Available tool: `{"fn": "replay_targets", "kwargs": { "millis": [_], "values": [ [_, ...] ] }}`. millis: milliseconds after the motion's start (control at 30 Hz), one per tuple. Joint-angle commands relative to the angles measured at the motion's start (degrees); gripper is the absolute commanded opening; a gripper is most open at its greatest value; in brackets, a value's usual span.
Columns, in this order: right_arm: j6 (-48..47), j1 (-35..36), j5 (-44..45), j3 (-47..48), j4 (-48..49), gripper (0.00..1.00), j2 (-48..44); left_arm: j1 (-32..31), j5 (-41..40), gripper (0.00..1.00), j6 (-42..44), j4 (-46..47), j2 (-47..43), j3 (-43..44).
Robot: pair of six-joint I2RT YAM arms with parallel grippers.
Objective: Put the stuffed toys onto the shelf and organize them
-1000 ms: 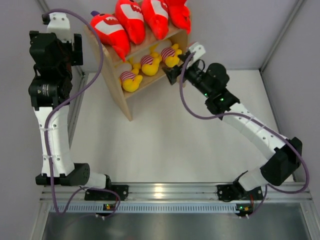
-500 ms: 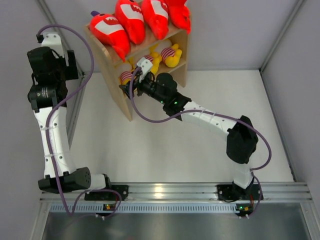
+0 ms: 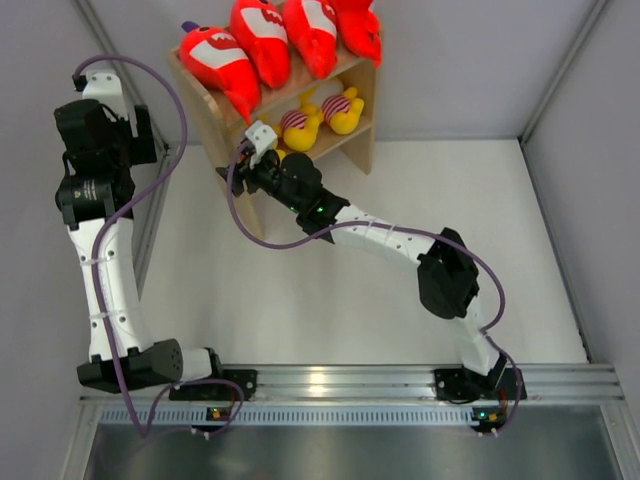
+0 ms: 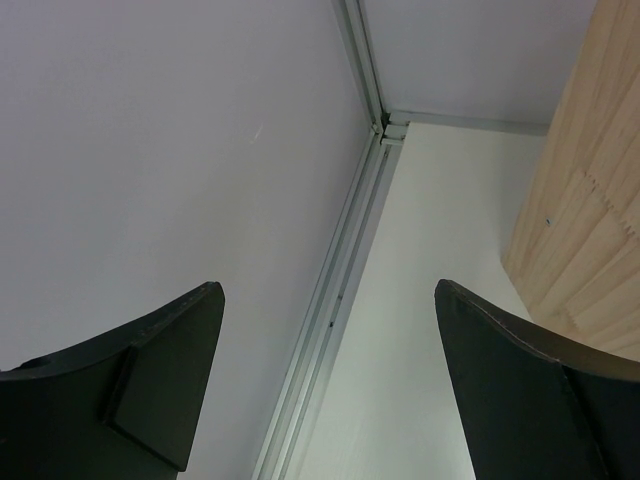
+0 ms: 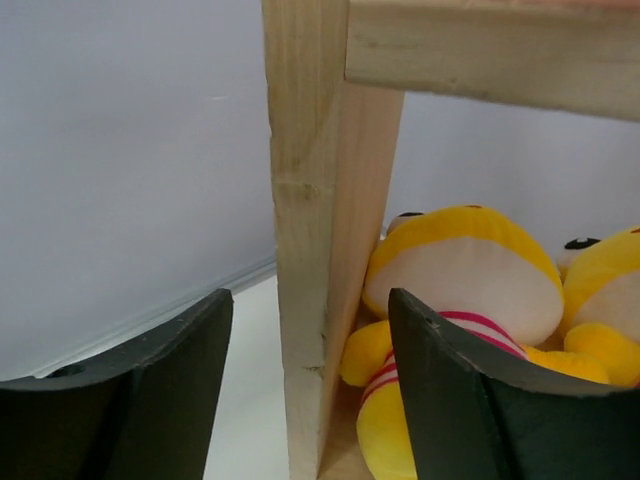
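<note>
The light-wood shelf point(image 3: 218, 125) stands at the back. Four red shark plushes point(image 3: 260, 40) lie along its top tier. Two yellow striped plushes point(image 3: 300, 122) show on the lower tier; the third is mostly hidden behind my right gripper point(image 3: 240, 168). In the right wrist view, my right gripper point(image 5: 309, 293) is open and empty. Its jaws stand either side of the front edge of the shelf's left side panel point(image 5: 325, 250). A yellow plush point(image 5: 470, 280) sits just inside, beside a second one point(image 5: 610, 290). My left gripper point(image 3: 135, 130) is open and empty, raised left of the shelf.
In the left wrist view the left gripper point(image 4: 328, 285) faces the grey wall, the metal floor rail point(image 4: 340, 280) and the shelf's outer side point(image 4: 590, 200). Grey walls enclose the white table point(image 3: 330, 290). The right arm stretches diagonally across it.
My right gripper has swept left along the shelf front, from the right end of the lower tier to the left side panel. The left arm shifted slightly.
</note>
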Motion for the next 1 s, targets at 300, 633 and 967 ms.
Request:
{"fn": "replay_targets", "kwargs": {
  "millis": [300,633,967],
  "values": [
    [-1.63,2.08,2.19,2.15,4.13,0.23,1.02,0.47,0.50,0.93,0.64,3.03,-2.33,-0.37],
    [-0.40,2.79,3.15,-0.05,6.33,0.16,-0.47,0.56,0.67,0.93,1.08,3.03,-2.60,-0.64],
    [-0.14,4.10,2.54,-0.93,6.16,0.00,-1.87,0.47,1.20,0.93,1.26,3.03,-2.77,-1.08]
  ]
}}
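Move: The shelf's left side panel has its front edge practically between the open right fingers, about 2 cm ahead, 1 cm left and 1 cm below. From the right hand, the nearest yellow toy on the lower board sits roughly 12 cm ahead, 2 cm left and 3 cm lower, and the leftmost red toy on top about 12 cm ahead, 4 cm left and 15 cm higher. For the left hand, that front edge is some 22 cm right, 3 cm ahead and 9 cm below. Sink the right gripper about 1.5 cm and nudge it slightly forward so its fingers straddle the front edge of the shelf's left side panel, then close until they pinch the wood, one finger on the outer face and one on the inner. Hold that grip in place, letting the wrist turn only some 5 degrees clockwise. ##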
